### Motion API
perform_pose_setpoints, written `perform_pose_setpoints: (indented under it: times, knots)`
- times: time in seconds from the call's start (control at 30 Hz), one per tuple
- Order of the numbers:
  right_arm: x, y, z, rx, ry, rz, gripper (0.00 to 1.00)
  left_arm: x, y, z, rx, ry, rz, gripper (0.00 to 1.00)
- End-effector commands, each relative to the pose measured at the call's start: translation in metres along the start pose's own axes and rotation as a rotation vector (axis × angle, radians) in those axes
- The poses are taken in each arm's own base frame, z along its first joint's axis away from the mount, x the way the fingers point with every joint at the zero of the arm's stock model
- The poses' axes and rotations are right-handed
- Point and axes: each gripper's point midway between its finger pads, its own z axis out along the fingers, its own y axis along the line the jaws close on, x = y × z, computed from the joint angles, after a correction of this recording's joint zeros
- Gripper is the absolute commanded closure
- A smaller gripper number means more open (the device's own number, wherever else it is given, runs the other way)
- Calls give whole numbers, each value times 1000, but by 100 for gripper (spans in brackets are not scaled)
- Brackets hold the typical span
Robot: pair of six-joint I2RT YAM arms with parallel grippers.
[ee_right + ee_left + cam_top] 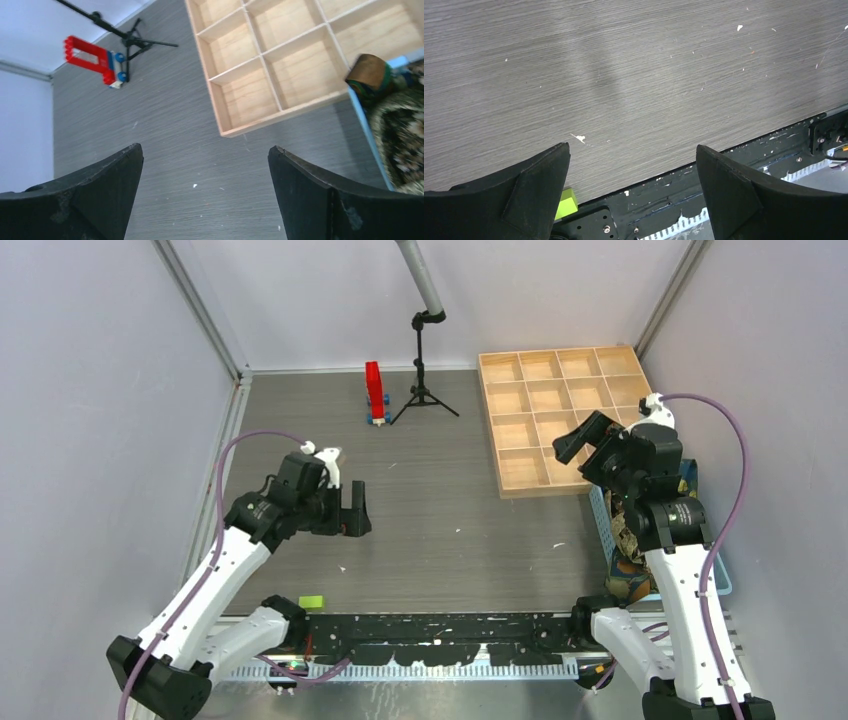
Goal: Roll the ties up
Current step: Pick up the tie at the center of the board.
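Observation:
Several patterned ties (628, 536) lie bunched in a light blue basket (722, 582) at the table's right edge, partly hidden under my right arm. The right wrist view shows their dark paisley fabric (400, 127) and a brown and teal roll (372, 72) inside the basket's blue wall (369, 127). My right gripper (583, 437) (205, 146) hovers open above the front of the wooden tray, left of the basket, with nothing between its fingers. My left gripper (358, 510) (632, 146) is open and empty too, held over the table's left-centre near its front edge.
A wooden tray of square compartments (540, 491) (280, 116) stands at the back right. A red toy block (375, 392) (92, 60) and a small black tripod (423, 380) stand at the back centre. A green block (311, 601) (566, 202) lies beside the black rail (440, 625).

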Motion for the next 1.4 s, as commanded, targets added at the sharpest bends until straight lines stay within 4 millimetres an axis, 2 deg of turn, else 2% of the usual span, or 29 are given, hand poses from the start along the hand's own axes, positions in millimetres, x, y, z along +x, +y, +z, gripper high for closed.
perform_pose_setpoints:
  times: [0.0, 0.13, 0.3, 0.57, 0.77, 0.87, 1.0, 1.17, 1.3, 1.37]
  knots:
    - [-10, -33, -2, 196, -44, 0, 0, -9, -3, -4, -15, -38, 28, 0]
    - [-2, -54, 2, 314, 6, -31, 0, -8, -2, -10, -30, -37, 32, 0]
    - [3, -72, 21, 440, 92, -71, 0, -8, -1, -21, -40, -56, 14, 0]
    - [-16, -98, 52, 668, 122, -130, 0, -8, 7, -20, -79, -79, -2, 1]
    - [-19, -126, 91, 787, 178, -133, 1, -9, 10, -20, -96, -82, -5, 1]
    - [-14, -147, 106, 819, 234, -117, 5, -9, 10, -21, -94, -87, -6, 2]
    - [-4, -162, 123, 822, 287, -96, 12, -8, 10, -21, -93, -89, -6, 2]
    - [7, -180, 133, 867, 332, -111, 19, -8, 10, -19, -95, -79, -6, 2]
    - [13, -185, 136, 876, 354, -106, 35, -8, 10, -18, -98, -76, -6, 2]
    - [14, -186, 136, 877, 351, -106, 40, -8, 10, -18, -97, -75, -4, 2]
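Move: For the right hand, the rolled brown tie on the basket's far-left corner lies about 9 cm ahead, 14 cm to its right and 20 cm below. The tie basket's middle is some 12 cm nearer and 11 cm farther right than that tie; the wooden box's middle is roughly 25 cm ahead of the hand and 3 cm right, 27 cm down. From the left hand, the tie is around 17 cm ahead, 56 cm right, 8 cm lower. Right hand swoops about 17 cm down, rightward and forward onto the tie, tipping 45 degrees downward, fingers partly closing. ##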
